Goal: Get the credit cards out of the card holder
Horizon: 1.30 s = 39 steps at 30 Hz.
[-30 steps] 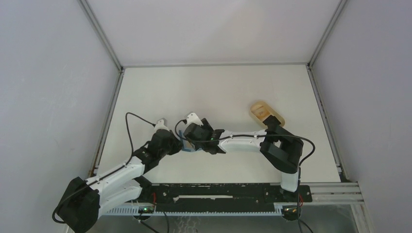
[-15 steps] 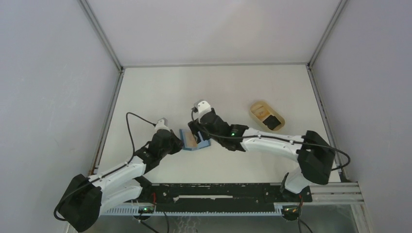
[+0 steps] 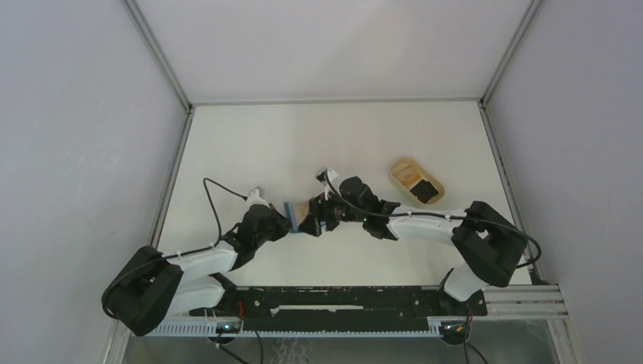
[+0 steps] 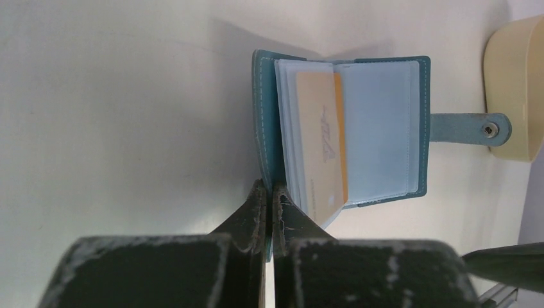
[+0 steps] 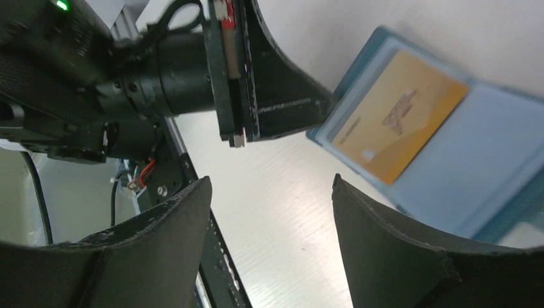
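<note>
The teal card holder [image 4: 266, 128] lies open like a book on the white table. My left gripper [image 4: 270, 192] is shut on its left cover, at the outer edge. A tan credit card [image 4: 321, 144] sits in a clear sleeve inside, with an empty clear sleeve [image 4: 378, 128] beside it. The snap tab [image 4: 471, 128] sticks out on the right. In the top view the card holder [image 3: 291, 212] is between the two grippers. My right gripper [image 5: 271, 183] is open and empty, hovering just beside the holder [image 5: 487, 160] with the tan card [image 5: 398, 125] ahead of it.
A beige oval tray [image 3: 406, 171] stands to the right of the holder with a black card [image 3: 427, 191] in it. Its rim [image 4: 513, 83] is close behind the snap tab. The arms' base rail [image 3: 349, 299] runs along the near edge.
My right gripper has risen, still open. The holder now shows its open sleeves and the tan card. The left gripper keeps its grip.
</note>
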Each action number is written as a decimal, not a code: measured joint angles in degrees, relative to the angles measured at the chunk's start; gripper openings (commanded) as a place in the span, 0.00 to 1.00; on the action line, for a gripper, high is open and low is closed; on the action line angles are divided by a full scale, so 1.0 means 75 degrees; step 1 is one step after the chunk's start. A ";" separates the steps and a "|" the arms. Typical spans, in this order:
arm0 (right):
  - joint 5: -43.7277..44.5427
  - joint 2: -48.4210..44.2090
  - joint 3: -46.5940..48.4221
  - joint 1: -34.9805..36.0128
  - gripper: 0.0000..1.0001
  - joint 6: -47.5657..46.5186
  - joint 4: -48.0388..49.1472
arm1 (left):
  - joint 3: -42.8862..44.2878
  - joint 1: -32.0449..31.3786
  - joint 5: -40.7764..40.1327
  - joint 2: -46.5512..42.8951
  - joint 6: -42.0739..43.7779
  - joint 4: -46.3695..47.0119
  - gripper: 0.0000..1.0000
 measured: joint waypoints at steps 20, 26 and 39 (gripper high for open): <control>0.0326 0.0761 -0.0624 -0.0667 0.77 0.0784 0.1023 | -0.0067 0.0000 0.0227 0.1326 -0.0312 0.1693 0.00; 0.0673 0.0947 -0.0624 -0.0711 0.78 0.0880 0.1081 | -0.0067 0.0000 0.0251 0.1405 -0.0318 0.1810 0.00; 0.0490 0.2066 -0.0423 -0.0968 0.77 0.1469 0.1775 | -0.0067 0.0000 0.0289 0.1498 -0.0318 0.1953 0.00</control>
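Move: Below the right hand and slightly off, the orange credit card sits in the open card holder: about 3 cm ahead, 3 cm left and 11 cm down. The holder's empty right half lies about 5 cm to the right of the card, at the same level. The tan tray stands roughly 32 cm to the hand's right and 13 cm farther out. From the left hand, the card is about 4 cm ahead and 4 cm right, slightly lower. Dropping towards the card, the right hand sinks about 4 cm, travels forward and a little right, then sinks again while still easing forward, some 9 cm down and 5 cm forward in all. Its wrist turns about 15 degrees clockwise and tips, fingers wide open, ending just right of the card. The left hand keeps its pinch on the holder's left cover, carrying it about 2 cm right and 1 cm forward. ##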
